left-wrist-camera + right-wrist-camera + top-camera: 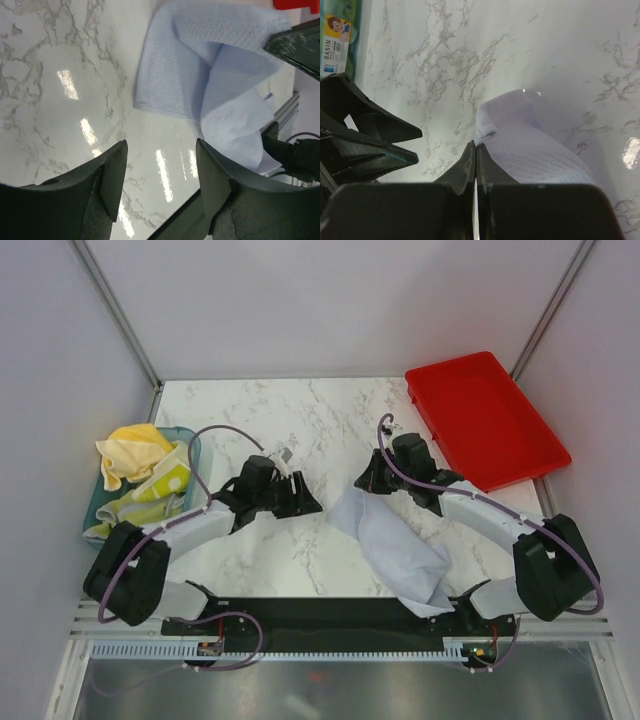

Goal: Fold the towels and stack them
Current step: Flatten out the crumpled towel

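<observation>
A pale grey-blue towel lies crumpled on the marble table, running from the middle toward the near edge. My right gripper is shut on its upper left corner, holding that edge raised; the wrist view shows the jaws pinched on the towel. My left gripper stands open just left of the towel, nothing between its fingers, with the towel ahead of them. A yellow towel and a white towel with yellow-green print are piled in the teal tub.
A red tray sits at the back right corner of the table. The teal tub stands at the left edge. White walls close in the table on three sides, and a black rail runs along the near edge.
</observation>
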`<move>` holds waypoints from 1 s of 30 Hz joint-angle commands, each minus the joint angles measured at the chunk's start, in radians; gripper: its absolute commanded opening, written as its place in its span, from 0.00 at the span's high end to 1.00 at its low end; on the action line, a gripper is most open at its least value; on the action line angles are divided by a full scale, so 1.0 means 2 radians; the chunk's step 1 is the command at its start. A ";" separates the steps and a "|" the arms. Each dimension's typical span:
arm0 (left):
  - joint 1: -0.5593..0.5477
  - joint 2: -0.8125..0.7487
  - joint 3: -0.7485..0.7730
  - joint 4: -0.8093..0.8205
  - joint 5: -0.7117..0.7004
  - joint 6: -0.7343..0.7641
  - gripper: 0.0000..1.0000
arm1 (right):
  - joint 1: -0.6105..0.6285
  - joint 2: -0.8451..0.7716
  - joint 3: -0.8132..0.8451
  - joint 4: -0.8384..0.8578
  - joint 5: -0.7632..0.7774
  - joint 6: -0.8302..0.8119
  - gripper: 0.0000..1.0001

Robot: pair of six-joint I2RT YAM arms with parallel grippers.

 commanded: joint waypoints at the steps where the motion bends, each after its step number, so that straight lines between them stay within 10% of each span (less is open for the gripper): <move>1: -0.007 0.057 0.033 0.061 -0.056 0.032 0.36 | -0.026 0.027 0.033 -0.003 0.002 -0.039 1.00; 23: -0.131 0.238 0.161 -0.114 -0.233 -0.075 0.51 | -0.069 0.040 0.018 -0.002 0.000 -0.070 1.00; 30: -0.137 0.278 0.182 -0.133 -0.243 -0.079 0.95 | -0.069 0.036 0.017 -0.003 0.000 -0.073 1.00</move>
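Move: The crumpled towel's free left corner lies on the table about 8 cm below the left hand, 5 cm to its right and 2 cm ahead; the towel's bulk is some 19 cm right and 11 cm back. The right hand already holds the top end. From it, that free corner is about 7 cm left, 5 cm back and 10 cm below, its way leads to bare table 4 cm ahead and 4 cm right, and the red tray's middle is roughly 26 cm right, 14 cm ahead. Left hand sinks 8 cm rightward, pinching the free corner; right hand draws its held end forward-right and down. ##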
